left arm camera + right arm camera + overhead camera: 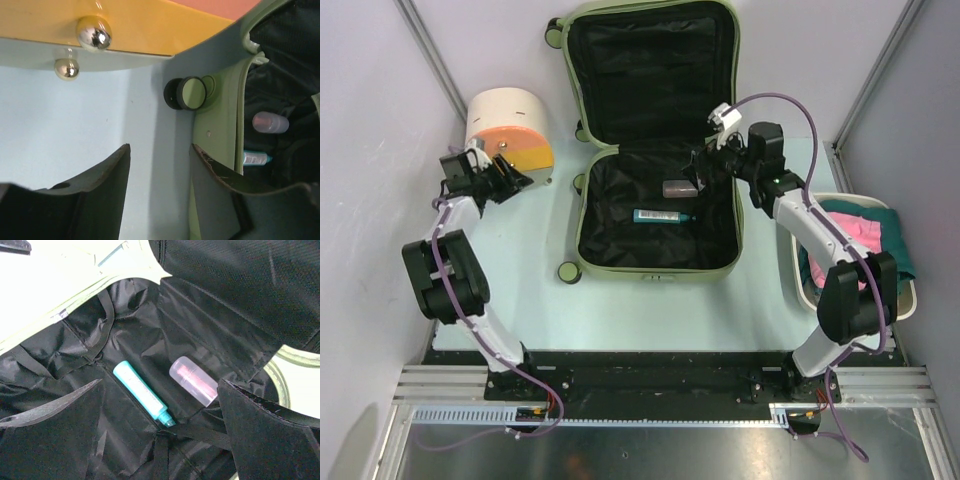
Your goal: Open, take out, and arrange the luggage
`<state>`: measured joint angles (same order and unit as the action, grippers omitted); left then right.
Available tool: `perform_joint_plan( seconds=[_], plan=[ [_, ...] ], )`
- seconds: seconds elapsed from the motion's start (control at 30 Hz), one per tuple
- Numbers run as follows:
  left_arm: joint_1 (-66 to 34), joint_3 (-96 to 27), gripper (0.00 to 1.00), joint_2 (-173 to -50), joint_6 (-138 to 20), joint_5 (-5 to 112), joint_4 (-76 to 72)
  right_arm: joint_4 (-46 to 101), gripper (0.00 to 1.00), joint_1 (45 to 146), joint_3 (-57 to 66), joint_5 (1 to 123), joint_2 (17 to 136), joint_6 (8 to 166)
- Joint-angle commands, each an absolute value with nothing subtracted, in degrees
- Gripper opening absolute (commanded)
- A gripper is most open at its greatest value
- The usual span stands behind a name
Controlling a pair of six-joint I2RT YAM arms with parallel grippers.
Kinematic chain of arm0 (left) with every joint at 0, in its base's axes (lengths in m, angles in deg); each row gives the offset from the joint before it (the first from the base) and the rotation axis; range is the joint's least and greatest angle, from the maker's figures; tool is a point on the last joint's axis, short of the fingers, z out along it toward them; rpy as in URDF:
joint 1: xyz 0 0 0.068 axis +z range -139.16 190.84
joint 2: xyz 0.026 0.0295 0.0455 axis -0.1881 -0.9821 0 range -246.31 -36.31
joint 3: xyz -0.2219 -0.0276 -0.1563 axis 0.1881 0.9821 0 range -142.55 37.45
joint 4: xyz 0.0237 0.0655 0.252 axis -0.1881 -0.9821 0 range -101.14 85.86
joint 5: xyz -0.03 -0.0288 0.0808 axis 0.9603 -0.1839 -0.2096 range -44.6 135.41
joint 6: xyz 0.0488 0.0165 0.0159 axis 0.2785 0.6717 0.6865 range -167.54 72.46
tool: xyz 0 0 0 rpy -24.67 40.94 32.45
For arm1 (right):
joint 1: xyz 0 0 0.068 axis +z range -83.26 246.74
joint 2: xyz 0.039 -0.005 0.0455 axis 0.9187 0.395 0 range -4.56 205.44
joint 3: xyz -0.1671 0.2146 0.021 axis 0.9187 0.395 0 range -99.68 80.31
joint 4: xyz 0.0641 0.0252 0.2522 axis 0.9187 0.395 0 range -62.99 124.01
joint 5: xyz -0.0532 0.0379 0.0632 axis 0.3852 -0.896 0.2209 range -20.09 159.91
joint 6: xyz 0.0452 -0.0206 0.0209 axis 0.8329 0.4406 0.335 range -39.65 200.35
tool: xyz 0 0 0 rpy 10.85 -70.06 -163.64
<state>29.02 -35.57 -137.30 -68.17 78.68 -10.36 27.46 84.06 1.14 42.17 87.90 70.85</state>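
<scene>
The luggage, a pale olive-green suitcase, lies open on the table, its lid folded back and its black lining showing. Inside the lower half lie a teal tube and a small clear pinkish bottle. My right gripper hovers over that half near the hinge. It is open, with the tube and the bottle below its jaws on the lining. My left gripper stands open and empty left of the suitcase. In its wrist view the gripper is over bare table beside the green shell.
A cream-and-orange drum-shaped container stands just behind my left gripper, its shiny knob close by. A green suitcase wheel sticks out toward it. A white basin holding pink and teal clothes sits at the right, beside the right arm.
</scene>
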Motion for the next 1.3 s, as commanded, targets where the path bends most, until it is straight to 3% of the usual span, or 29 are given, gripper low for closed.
perform_joint_plan(
  seconds=[0.0,0.13,0.97,1.07,1.27],
  plan=[
    [30.79,-39.28,0.53,-139.49,-75.48,78.45,-4.76,25.34,1.00,83.35,0.42,40.30,89.57,71.20],
    [32.72,-40.59,0.48,-143.53,-78.57,77.58,-0.37,26.22,1.00,83.00,0.42,40.64,89.92,70.85],
    [32.99,-51.94,0.46,-155.14,-81.73,78.10,5.09,32.02,1.00,82.91,-1.51,46.01,89.92,67.78],
    [32.90,-52.38,0.44,-155.58,-81.73,77.75,5.18,32.19,1.00,82.82,-1.77,46.01,90.10,67.43],
    [32.90,-52.29,0.31,-154.71,-81.91,78.45,5.18,32.37,1.00,82.82,-2.13,45.57,90.71,66.72]
  ],
)
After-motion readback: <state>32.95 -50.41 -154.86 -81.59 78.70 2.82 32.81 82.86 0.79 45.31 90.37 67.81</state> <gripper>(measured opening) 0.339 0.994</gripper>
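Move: From the left hand, the yellow drawer's knob sits about 9 cm ahead, 6 cm left and level; the orange drawer's knob is about 9 cm above it, the green drawer's some 8 cm below it. The suitcase's black wheel is roughly 15 cm right, 2 cm back, 9 cm lower. The right hand has the pink bottle about 3 cm ahead, 18 cm below, the blue tube some 4 cm back, 6 cm left, 19 cm below. Left goes 9 cm forward and 6 left, fingers narrowing around the yellow knob; open right sinks 4 cm. ##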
